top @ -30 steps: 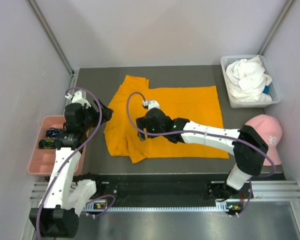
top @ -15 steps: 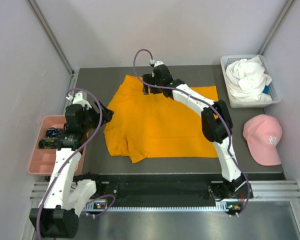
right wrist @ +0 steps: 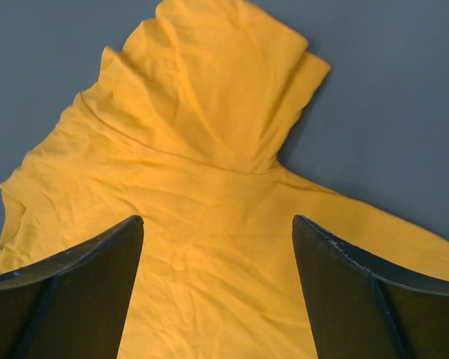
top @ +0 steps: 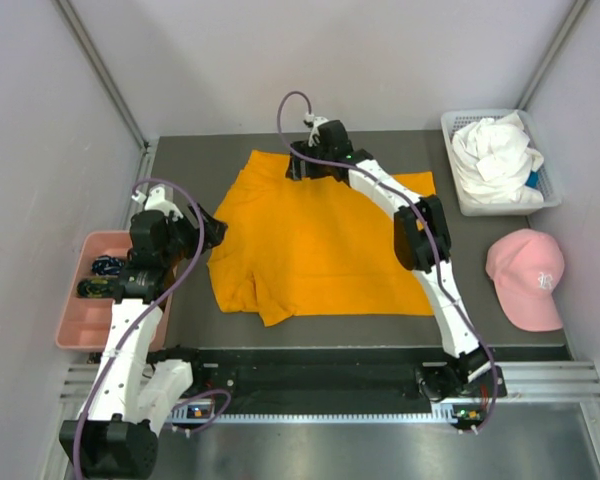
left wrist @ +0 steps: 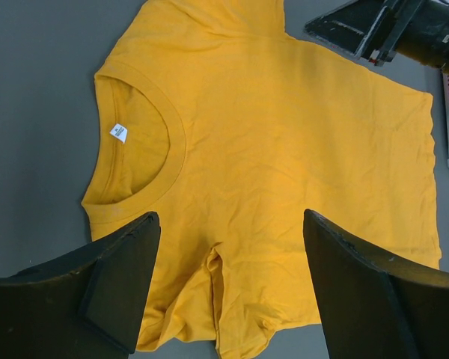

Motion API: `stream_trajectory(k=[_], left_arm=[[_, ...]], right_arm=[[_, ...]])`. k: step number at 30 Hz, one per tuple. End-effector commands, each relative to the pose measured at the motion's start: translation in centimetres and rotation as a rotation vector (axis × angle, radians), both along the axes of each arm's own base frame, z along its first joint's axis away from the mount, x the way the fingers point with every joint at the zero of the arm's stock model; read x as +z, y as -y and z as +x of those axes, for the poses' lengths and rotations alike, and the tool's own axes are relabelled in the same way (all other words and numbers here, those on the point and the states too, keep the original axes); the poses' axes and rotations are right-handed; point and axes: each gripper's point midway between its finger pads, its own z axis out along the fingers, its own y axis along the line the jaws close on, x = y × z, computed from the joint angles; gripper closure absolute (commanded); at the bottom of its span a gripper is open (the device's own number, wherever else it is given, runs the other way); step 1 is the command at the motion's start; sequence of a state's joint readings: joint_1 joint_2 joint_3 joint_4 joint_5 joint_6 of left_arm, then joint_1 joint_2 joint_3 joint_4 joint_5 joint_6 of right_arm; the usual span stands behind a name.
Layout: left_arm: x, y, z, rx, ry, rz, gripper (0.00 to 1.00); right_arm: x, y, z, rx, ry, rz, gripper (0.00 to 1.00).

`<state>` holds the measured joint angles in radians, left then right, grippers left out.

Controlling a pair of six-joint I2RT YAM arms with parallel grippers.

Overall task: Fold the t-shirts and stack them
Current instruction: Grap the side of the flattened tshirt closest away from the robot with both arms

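Observation:
The orange t-shirt (top: 325, 245) lies spread on the dark table, collar to the left, its near sleeve (left wrist: 232, 314) bunched. My left gripper (top: 214, 231) hovers open over the collar edge; in the left wrist view its fingers frame the shirt's (left wrist: 284, 149) near side around the gripper (left wrist: 230, 217). My right gripper (top: 294, 170) is open above the far sleeve (right wrist: 224, 90), which lies folded over itself, with nothing between the gripper's (right wrist: 217, 218) fingers. A white t-shirt (top: 495, 152) sits crumpled in a basket.
The white basket (top: 505, 207) stands at the back right. A pink cap (top: 525, 278) lies on the table's right edge. A pink tray (top: 80, 320) with small items sits left of the table, beside my left arm.
My right arm has swung from over the shirt's near left part to the far sleeve, still open. The left arm and the shirt have not moved.

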<state>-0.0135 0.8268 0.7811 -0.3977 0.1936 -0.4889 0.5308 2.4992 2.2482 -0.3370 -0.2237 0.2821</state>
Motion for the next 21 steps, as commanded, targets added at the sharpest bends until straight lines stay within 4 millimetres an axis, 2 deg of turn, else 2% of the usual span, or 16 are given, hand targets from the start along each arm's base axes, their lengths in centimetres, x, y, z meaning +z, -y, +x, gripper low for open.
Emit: stream_trajectory(k=[1, 2, 8, 9, 10, 11, 12, 13, 14, 15, 16, 17, 18, 20, 21], left_arm=[[0.6, -0.1, 0.1, 0.007, 0.030, -0.013, 0.19], [0.6, 0.0, 0.1, 0.008, 0.032, -0.016, 0.19], [0.5, 0.3, 0.4, -0.006, 0.032, -0.033, 0.19], [0.5, 0.3, 0.5, -0.009, 0.034, -0.031, 0.19], [0.6, 0.4, 0.6, -0.015, 0.036, -0.027, 0.19], [0.5, 0.4, 0.7, -0.019, 0.035, -0.027, 0.19], [0.6, 0.6, 0.7, -0.030, 0.038, -0.025, 0.19], [0.6, 0.6, 0.9, -0.034, 0.039, -0.020, 0.19], [0.6, 0.6, 0.9, -0.040, 0.042, -0.018, 0.20], [0.8, 0.8, 1.0, -0.050, 0.049, -0.016, 0.20], [0.7, 0.7, 1.0, -0.054, 0.047, -0.008, 0.20], [0.8, 0.8, 1.1, -0.056, 0.053, -0.007, 0.20], [0.8, 0.8, 1.2, -0.060, 0.055, -0.011, 0.20], [0.8, 0.9, 1.4, -0.065, 0.056, -0.014, 0.20], [0.7, 1.1, 1.4, -0.070, 0.053, -0.022, 0.20]], right_arm=[[4.0, 1.2, 3.0, 0.011, 0.050, 0.158, 0.20], [3.4, 1.3, 3.2, 0.011, 0.038, 0.166, 0.20], [3.4, 2.0, 3.0, 0.021, 0.017, 0.187, 0.20], [5.1, 2.1, 2.8, 0.024, 0.043, 0.191, 0.20], [4.5, 2.5, 2.3, 0.023, 0.026, 0.181, 0.20], [5.0, 2.6, 1.9, 0.027, 0.032, 0.181, 0.20], [7.9, 3.0, 1.4, 0.022, 0.072, 0.188, 0.20], [6.9, 3.6, 0.5, 0.014, 0.042, 0.167, 0.20], [7.5, 3.9, -0.4, 0.012, 0.038, 0.157, 0.20], [10.2, 4.5, -1.2, 0.002, 0.077, 0.157, 0.20], [9.0, 5.1, -2.6, -0.002, 0.046, 0.130, 0.20], [9.2, 5.2, -3.8, -0.004, 0.047, 0.112, 0.20], [10.1, 6.6, -5.4, -0.041, 0.059, 0.082, 0.20], [10.4, 7.1, -7.6, -0.056, 0.055, 0.069, 0.19], [8.7, 7.8, -9.4, -0.064, 0.019, 0.044, 0.19]])
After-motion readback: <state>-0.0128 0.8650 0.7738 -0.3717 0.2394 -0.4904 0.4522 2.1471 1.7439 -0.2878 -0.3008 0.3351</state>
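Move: The far right corner of the orange t-shirt lies about 36 cm to the right of the right hand and some 5 cm farther out, roughly 8 cm below. The far sleeve is about 8 cm ahead and 8 cm to the left; the white basket stands some 50 cm to the right, about level with the hand. From the left hand, that corner is around 28 cm ahead, 51 cm to the right and 20 cm below. From beside the far sleeve, the right hand first edges about 3 cm forward and 4 cm right, open fingers over the shirt's far edge, its left side rolling up by under 10 degrees. Then it turns and draws back ever faster over the shirt's body, some 9 cm back and 3 cm farther right, fingers tipping slightly down and still wide open, away from the sleeve and somewhat closer to the far right corner, gripping nothing. ##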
